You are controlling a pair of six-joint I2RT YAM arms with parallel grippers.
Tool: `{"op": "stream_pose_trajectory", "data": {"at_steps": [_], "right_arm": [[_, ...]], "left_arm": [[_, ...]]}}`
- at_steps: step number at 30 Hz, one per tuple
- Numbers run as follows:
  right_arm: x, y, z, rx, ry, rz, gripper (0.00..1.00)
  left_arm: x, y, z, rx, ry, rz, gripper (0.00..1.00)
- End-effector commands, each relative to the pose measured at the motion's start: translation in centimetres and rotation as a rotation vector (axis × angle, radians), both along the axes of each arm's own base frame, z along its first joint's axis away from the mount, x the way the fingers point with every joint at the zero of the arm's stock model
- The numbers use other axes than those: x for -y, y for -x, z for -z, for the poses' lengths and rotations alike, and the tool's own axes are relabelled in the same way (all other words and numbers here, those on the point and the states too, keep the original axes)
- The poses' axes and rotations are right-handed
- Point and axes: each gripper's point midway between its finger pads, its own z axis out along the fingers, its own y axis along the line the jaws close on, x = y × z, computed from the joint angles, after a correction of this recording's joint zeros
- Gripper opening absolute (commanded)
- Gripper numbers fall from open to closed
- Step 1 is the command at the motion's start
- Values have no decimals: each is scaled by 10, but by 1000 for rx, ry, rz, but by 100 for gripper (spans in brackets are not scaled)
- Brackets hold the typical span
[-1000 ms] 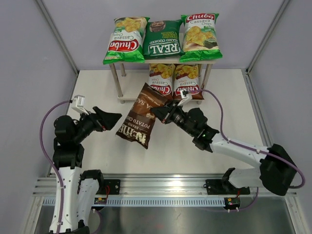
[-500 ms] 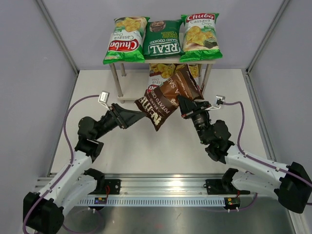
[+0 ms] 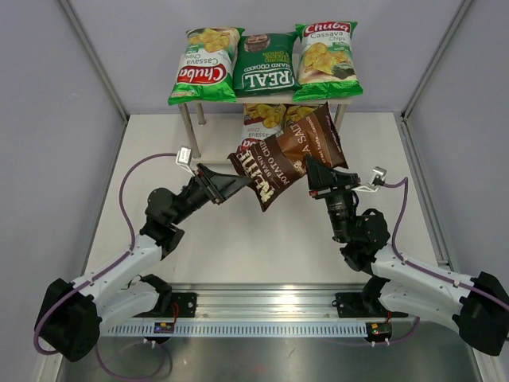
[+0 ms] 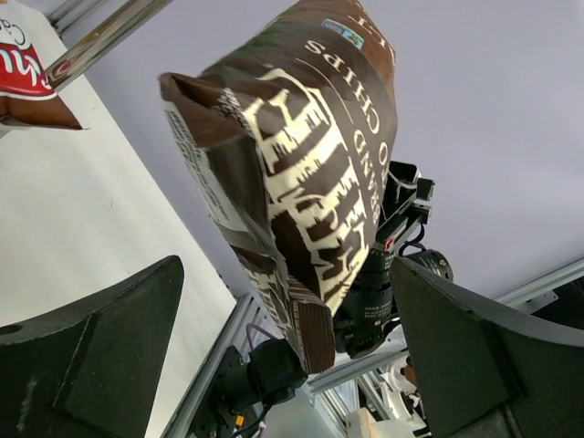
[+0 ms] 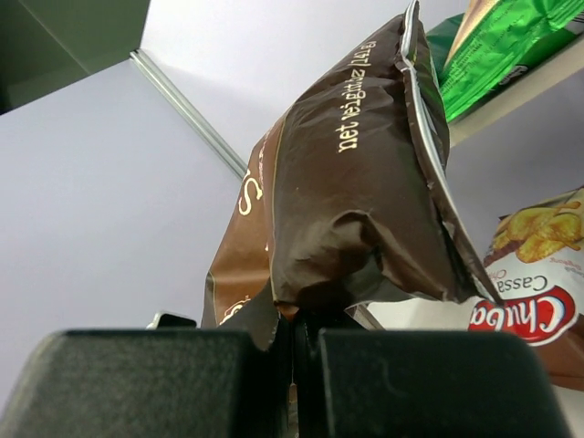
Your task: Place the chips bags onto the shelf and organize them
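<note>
My right gripper [image 3: 312,173] is shut on the edge of the dark-brown Kettle chips bag [image 3: 285,153], which hangs tilted in the air in front of the shelf [image 3: 190,131]. The right wrist view shows the pinch [image 5: 294,321] on the bag's crumpled edge [image 5: 347,201]. My left gripper [image 3: 231,183] is open at the bag's left end. In its wrist view the bag [image 4: 301,173] hangs between the spread fingers [image 4: 109,338] without touching them. Two light-green Chuba bags [image 3: 203,64] [image 3: 324,57] flank the REAL bag [image 3: 265,64] on the top board. A brown Chuba bag [image 3: 261,119] shows on the lower tier, partly hidden.
Grey walls close in the white tabletop [image 3: 238,247] on the left, right and back. An aluminium rail [image 3: 262,306] runs along the near edge by the arm bases. A purple cable [image 3: 131,179] loops off each wrist. The shelf's metal leg [image 4: 100,36] passes close to the left wrist.
The right gripper has lifted the Kettle bag up and back toward the shelf, turning it. The left arm has reached forward and right to the bag's end, still open.
</note>
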Motion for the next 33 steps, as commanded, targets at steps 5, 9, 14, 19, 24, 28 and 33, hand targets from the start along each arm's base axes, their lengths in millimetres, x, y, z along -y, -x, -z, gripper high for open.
{"op": "stream_pose_trajectory", "data": {"at_steps": [5, 9, 14, 19, 24, 28, 33], "right_arm": [[-1, 28, -36, 148, -123, -122, 0], [-3, 35, -35, 172, -157, -166, 0], [-2, 34, -30, 166, -158, -158, 0], [3, 29, -14, 135, -149, -123, 0], [-8, 31, -1, 124, -97, -164, 9], [-2, 35, 3, 114, -72, -153, 28], [16, 27, 28, -7, 10, -58, 72]], "left_arm": [[6, 3, -59, 215, 175, 7, 98], [16, 8, -65, 237, 216, 52, 85], [17, 6, -61, 231, 230, 41, 62], [11, 4, -59, 224, 227, -4, 46], [10, 4, -65, 242, 214, -17, 20], [10, 0, -53, 220, 147, -42, 7], [-2, -2, -28, 169, 67, -109, 1]]}}
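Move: Ahead and to the right of the open left hand, the brown potato chips bag has its middle about 13 cm to the right, 5 cm farther out and 4 cm higher; its free end almost reaches these fingers. The right hand already pinches the bag, with the left hand some 18 cm to its left, 4 cm back and 6 cm lower. From the right hand, the green REAL bag on the upper shelf stands roughly 33 cm ahead, 11 cm left and 4 cm below. Handing the brown bag across in mid-air: the left hand reaches about 2.5 cm right and as far up, tips its fingers up slightly and closes on the bag's free end, then eases back left. The right hand draws back with a slight leftward swing, turns some 10 degrees counter-clockwise, then opens and lets go while sinking and backing away, about 3 cm back in all. ##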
